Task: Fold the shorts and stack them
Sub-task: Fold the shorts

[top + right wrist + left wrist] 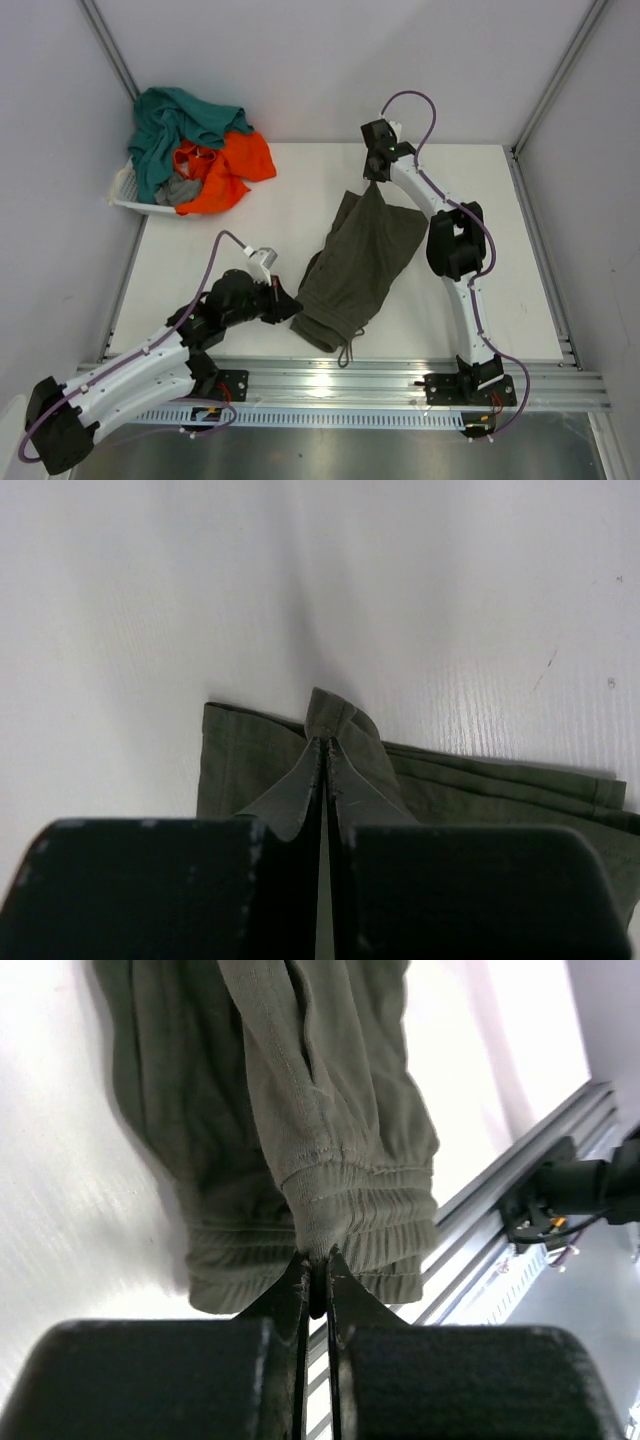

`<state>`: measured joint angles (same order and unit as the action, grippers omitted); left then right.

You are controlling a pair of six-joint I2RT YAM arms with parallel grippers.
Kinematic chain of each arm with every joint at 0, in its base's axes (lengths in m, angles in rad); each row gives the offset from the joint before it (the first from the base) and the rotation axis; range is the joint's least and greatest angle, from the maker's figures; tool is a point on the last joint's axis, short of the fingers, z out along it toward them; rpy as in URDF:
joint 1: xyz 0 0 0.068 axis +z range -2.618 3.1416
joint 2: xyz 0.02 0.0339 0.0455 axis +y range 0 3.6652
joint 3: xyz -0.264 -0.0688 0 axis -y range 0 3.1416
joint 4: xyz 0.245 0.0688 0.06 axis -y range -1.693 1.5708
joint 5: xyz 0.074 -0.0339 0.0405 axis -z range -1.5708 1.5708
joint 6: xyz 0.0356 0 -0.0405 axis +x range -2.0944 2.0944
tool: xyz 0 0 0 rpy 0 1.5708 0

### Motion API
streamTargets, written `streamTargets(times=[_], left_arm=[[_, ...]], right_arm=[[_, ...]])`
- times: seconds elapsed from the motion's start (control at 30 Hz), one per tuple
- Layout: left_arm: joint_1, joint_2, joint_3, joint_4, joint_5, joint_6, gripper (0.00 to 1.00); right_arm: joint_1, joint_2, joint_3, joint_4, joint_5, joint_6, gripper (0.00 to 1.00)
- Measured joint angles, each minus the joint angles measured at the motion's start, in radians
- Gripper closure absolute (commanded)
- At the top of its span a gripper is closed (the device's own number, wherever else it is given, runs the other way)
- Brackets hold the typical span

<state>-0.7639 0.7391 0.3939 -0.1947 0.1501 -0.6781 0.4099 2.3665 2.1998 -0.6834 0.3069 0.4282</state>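
The dark olive-green shorts [362, 262] lie stretched on the white table, waistband and drawstring near the front edge. My left gripper [290, 305] is shut on the ribbed waistband [330, 1222] at its left end. My right gripper [375, 183] is shut on a pinched fold of a leg hem [335, 720] at the far end, lifting it slightly. Teal shorts [170, 125], bright orange shorts [235, 165] and a bit of grey cloth [180, 190] are piled in the basket at the far left.
A white plastic basket [125, 192] sits at the table's far left corner, overflowing. A metal rail [400, 375] runs along the front edge, also in the left wrist view [500, 1220]. Grey walls enclose the table.
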Motion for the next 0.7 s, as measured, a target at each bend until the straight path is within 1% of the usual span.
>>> streamTargets(times=[0.13, 0.4, 0.6, 0.7], left_arm=[[-0.009, -0.080, -0.057, -0.003, -0.002, -0.018, 1.00], [-0.036, -0.066, -0.169, 0.025, -0.044, -0.062, 1.00], [-0.040, -0.108, -0.190, 0.009, -0.084, -0.076, 1.00], [-0.042, -0.102, -0.190, 0.008, -0.095, -0.078, 0.99]], right_arm=[[0.000, 0.000, 0.003, 0.001, -0.009, -0.004, 1.00], [0.028, 0.058, 0.087, 0.007, -0.045, -0.030, 1.00], [0.055, 0.104, 0.090, 0.026, -0.054, -0.042, 1.00], [0.060, 0.124, 0.099, 0.034, -0.056, -0.045, 1.00]])
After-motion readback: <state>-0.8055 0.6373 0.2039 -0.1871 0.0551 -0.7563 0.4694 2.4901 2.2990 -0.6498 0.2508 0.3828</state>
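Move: Both hands hold the shorts' upper layer: the left at the near waistband, the right at the far hem. The left's goal, the lower waistband's left corner, is about 2 cm back, 2 cm left and 6 cm below it; the drawstring ends lie some 9 cm back and 11 cm right. From the right hand, the lower layer's far-left corner is about 7 cm left, level fore and aft, 5 cm below; the hem's right corner is some 8 cm back and 14 cm right. With its shut fingers still pinching the upper waistband, the left hand sinks about 6 cm, easing some 2 cm back and 2 cm to the left, to bring the waistband down over the left edge of the lower layer. The right hand keeps its pinch on the far hem and carries it some 5 cm left towards the lower layer's far-left corner, turning slightly counter-clockwise and dropping about 3 cm after a tiny rise. ##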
